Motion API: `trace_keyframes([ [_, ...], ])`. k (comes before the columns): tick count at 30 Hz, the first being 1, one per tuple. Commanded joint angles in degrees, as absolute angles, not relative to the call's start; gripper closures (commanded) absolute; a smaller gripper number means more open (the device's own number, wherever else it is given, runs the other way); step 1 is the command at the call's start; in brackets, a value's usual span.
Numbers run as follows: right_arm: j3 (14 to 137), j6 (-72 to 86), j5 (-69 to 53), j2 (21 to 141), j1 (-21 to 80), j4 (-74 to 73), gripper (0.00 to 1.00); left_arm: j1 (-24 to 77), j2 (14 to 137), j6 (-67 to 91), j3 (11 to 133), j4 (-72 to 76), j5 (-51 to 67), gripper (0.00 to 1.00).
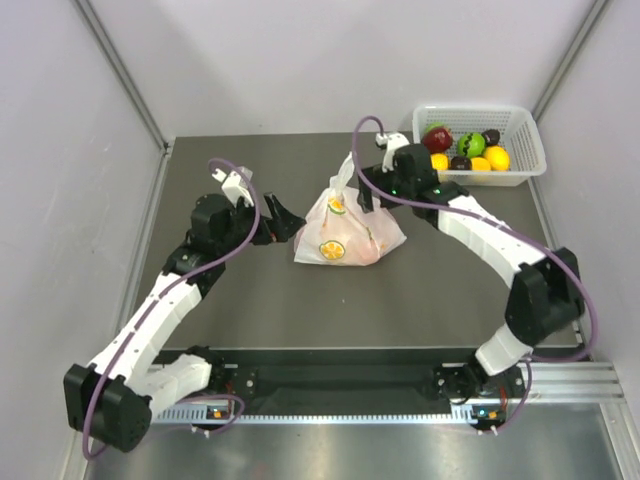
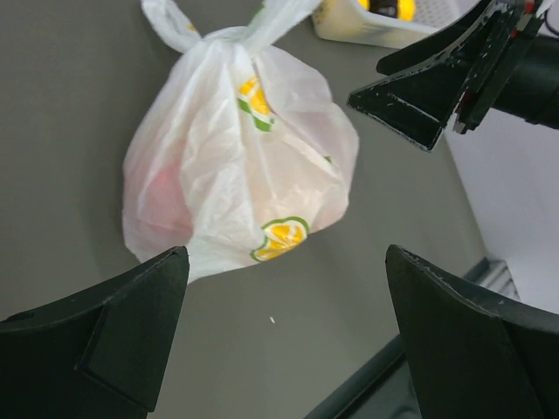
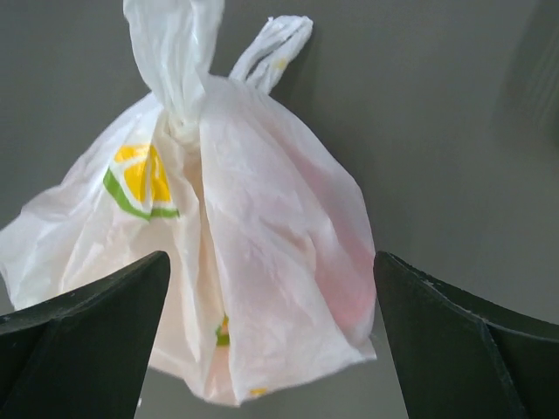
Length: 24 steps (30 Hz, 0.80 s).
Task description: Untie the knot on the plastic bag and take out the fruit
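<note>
The plastic bag sits tied on the dark table, white with citrus slice prints, its knot on top and two handle ends sticking up. The fruit shows only as a reddish blur through the plastic. My left gripper is open just left of the bag, apart from it. In the left wrist view the bag lies ahead of the left gripper. My right gripper is open beside the knot on the right. In the right wrist view the bag fills the gap of the right gripper, and the knot lies beyond.
A white basket at the back right corner holds a dark red apple, a green fruit, yellow and dark fruits. Grey walls close in the table on three sides. The right gripper's fingers show in the left wrist view.
</note>
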State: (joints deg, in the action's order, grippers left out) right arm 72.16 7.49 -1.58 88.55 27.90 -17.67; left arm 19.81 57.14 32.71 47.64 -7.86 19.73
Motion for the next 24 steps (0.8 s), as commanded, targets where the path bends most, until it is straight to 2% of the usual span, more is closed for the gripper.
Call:
trace_keyframes([
  [1, 79.61, 6.76, -0.35, 94.64, 29.70, -13.97, 0.00, 20.48, 58.97, 29.62, 51.41, -9.14, 11.78, 0.01],
  [5, 86.99, 7.82, 4.64, 102.63, 30.06, -15.72, 0.00, 20.65, 64.75, 26.82, 54.92, -9.84, 9.93, 0.01],
  [6, 88.23, 7.82, 5.35, 103.61, 30.15, -16.43, 0.07, 20.74, 65.91, 26.28, 56.76, -10.10, 9.24, 0.01],
  [10, 92.80, 7.29, 5.54, 107.57, 30.50, -19.59, 0.21, 20.92, 71.88, 23.47, 61.78, -10.11, 8.70, 0.01],
  [17, 92.99, 6.86, 0.98, 109.51, 30.85, -22.06, 0.26, 21.53, 88.84, 17.50, 72.85, -11.42, 13.35, 0.01],
  [24, 89.48, 6.15, -6.67, 107.49, 30.85, -22.76, 0.65, 23.99, 98.70, 13.71, 78.84, -12.75, 16.00, 0.01],
])
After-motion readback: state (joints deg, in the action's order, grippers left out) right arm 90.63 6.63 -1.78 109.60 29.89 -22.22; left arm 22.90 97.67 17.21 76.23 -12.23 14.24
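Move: The bag's upright ear stands about 7 cm ahead of the right hand, 6 cm to its left and 5 cm lower. The knot is roughly 8 cm ahead, 8 left and 8 below; the bag's body is level with the hand, 4 cm left, 12 lower. From the left hand, the far ear is some 20 cm ahead, 9 right, 11 below, with the knot 17 ahead, 10 right, 12 below. The right fingers close around the bag's upright ear, narrowing to under half open, after the hand reaches about 7 cm forward, with some 5 cm each to the left and down, then eases back slightly. The wide-open left hand sweeps about 13 cm forward towards the knot and far ear, turning rightward and dropping late, its left side rolling up some 20 degrees. ##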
